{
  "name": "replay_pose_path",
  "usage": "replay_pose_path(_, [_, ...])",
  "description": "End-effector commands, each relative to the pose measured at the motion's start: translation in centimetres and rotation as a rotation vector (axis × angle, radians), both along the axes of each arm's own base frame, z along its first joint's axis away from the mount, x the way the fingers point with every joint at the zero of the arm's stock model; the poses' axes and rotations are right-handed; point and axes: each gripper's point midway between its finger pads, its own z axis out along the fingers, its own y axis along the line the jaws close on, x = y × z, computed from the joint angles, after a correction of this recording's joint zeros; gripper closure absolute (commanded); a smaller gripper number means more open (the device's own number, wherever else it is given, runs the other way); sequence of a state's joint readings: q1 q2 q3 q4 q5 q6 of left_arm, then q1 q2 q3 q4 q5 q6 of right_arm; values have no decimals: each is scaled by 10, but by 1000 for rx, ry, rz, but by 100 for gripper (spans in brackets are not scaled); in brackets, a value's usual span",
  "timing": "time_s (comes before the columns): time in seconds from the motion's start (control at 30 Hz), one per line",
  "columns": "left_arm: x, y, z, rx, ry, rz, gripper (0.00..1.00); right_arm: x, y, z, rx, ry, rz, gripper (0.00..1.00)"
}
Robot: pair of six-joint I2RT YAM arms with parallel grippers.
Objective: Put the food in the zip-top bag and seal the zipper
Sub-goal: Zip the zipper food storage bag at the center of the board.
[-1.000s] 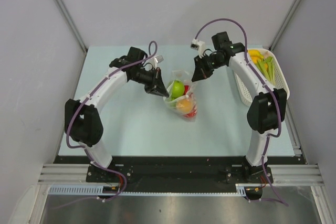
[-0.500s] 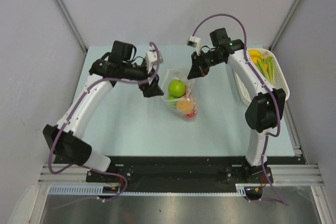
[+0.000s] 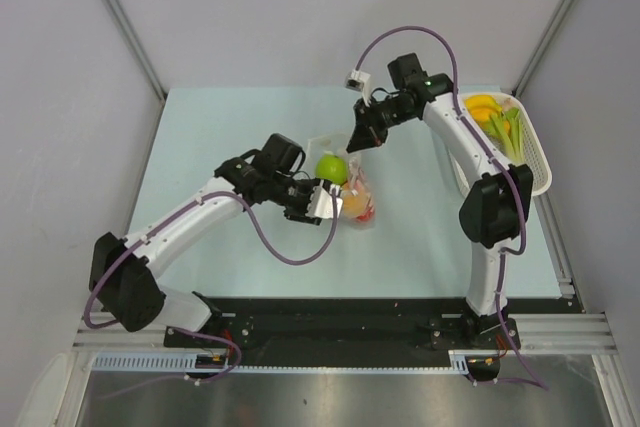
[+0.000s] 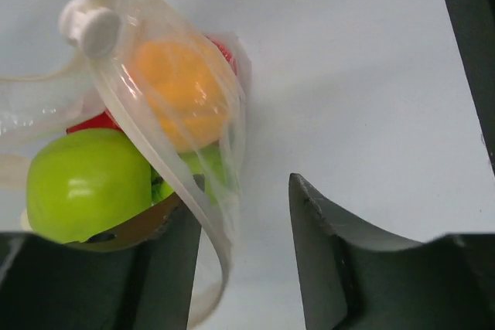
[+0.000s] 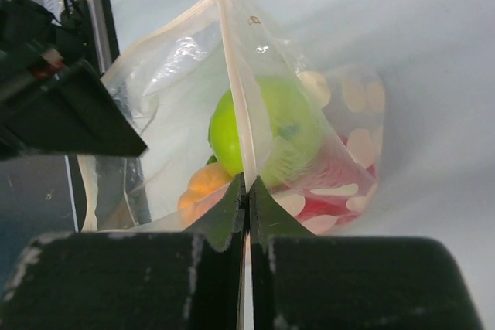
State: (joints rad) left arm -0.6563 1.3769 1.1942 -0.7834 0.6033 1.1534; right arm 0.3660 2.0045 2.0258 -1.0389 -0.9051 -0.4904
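Note:
The zip-top bag [image 3: 347, 187] lies mid-table, clear with white dots, holding the food: a green fruit [image 3: 332, 168], an orange one [image 3: 354, 205] and a red one [image 3: 366, 213]. My right gripper [image 3: 360, 138] is shut on the bag's far rim, pinching the zipper strip [image 5: 235, 90] between its fingertips [image 5: 247, 185]. My left gripper [image 3: 323, 199] is at the bag's near-left side, open. In the left wrist view a loose band of the bag's edge [image 4: 210, 226] curls between the jaws beside the left finger [image 4: 166, 268]; the green fruit [image 4: 85, 183] and orange fruit [image 4: 182, 90] sit just ahead.
A white perforated basket [image 3: 530, 152] stands at the right edge with orange and green items in it. The left arm's purple cable [image 3: 290, 252] loops low over the table near the bag. Grey walls enclose the table.
The left gripper let go of the bag's left rim, swung round to the bag's near side and now stands open. The right gripper shifted slightly left, still pinching the rim.

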Motion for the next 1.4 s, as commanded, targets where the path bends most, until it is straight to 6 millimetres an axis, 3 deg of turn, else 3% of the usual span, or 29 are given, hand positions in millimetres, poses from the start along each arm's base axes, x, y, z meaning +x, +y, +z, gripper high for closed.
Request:
replay_pose_path(0.0, [16,-30,18,-72,-73,-2,53,-5,23,13,73,-24,71,100])
replay_pose_path(0.03, [18,-36,23,-98,-78,3,65,-5,26,14,80,-23,72,100])
replay_pose_path(0.1, [11,-44,30,-135,-38,10,77,-4,29,18,93,-28,70,100])
replay_pose_path(0.13, [10,-46,34,-151,-30,14,89,-3,29,20,96,-30,63,92])
replay_pose_path(0.2, [8,-49,37,-167,6,36,97,1,22,30,111,-33,31,67])
replay_pose_path(0.23, [8,-50,38,-174,14,46,100,5,18,33,119,-39,12,38])
replay_pose_path(0.3, [8,-52,40,-188,42,71,100,11,-5,56,153,-78,-63,29])
replay_pose_path(0.33, [8,-53,41,-196,50,79,100,14,-12,44,164,-97,-89,27])
replay_pose_path(0.37, [9,-55,42,-211,53,89,100,7,-24,68,197,-178,-114,27])
replay_pose_path(0.4, [8,-56,42,-219,76,99,100,2,-32,68,209,-204,-139,25])
replay_pose_path(0.43, [8,-57,42,-221,86,106,100,6,-45,50,201,-236,-180,22])
replay_pose_path(0.5, [10,-60,43,-230,106,123,100,-9,-59,52,164,-294,-155,20])
replay_pose_path(0.57, [10,-61,42,-231,115,126,100,-19,-75,41,124,-261,-157,19])
replay_pose_path(0.7, [12,-64,43,-236,136,141,100,-28,-98,28,102,-221,-196,18])
replay_pose_path(0.73, [15,-65,40,-226,146,153,100,-20,-103,26,86,-269,-221,18])
replay_pose_path(0.77, [16,-66,39,-224,163,168,100,-20,-105,17,67,-267,-243,18])
replay_pose_path(0.9, [24,-68,35,-213,202,236,100,-17,-103,16,77,-260,-251,18])
replay_pose_path(1.17, [32,-69,30,-214,242,312,100,-84,-106,-11,76,-303,-53,18])
replay_pose_path(1.27, [34,-70,30,-218,252,322,100,-98,-102,-17,87,-326,-39,18])
replay_pose_path(1.3, [34,-72,31,-223,254,320,100,-91,-100,-13,93,-387,-46,18])
replay_pose_path(1.37, [35,-72,33,-227,263,324,100,-95,-93,-20,109,-373,-82,17])
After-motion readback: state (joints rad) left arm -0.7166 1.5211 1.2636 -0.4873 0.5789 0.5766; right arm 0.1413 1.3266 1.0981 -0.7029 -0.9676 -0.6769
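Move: The bag's near rim lies almost in the open left fingers, some 2 cm to their right and 1 cm ahead, at their height. The zipper slider sits about 6 cm right and 5 cm ahead of the left hand. From the right hand, which still pinches the rim farther out, the slider is about 9 cm back, 2 cm left and 4 cm lower. The green apple lies 9 cm ahead, 2 cm right of the left hand, the peach 4 cm ahead, 7 cm right, both lower. The left fingers shut on the bag's near rim while moving right, then keep the pinch as the hand goes on rightward, about 6 cm in all, edging forward and turning some 20 degrees counter-clockwise. The right hand, after nudging 2 cm left, opens wide and lets go of the rim, swings about 13 cm right, clear of the bag, then draws back some 7 cm and sinks, still open, to the slider's right. ##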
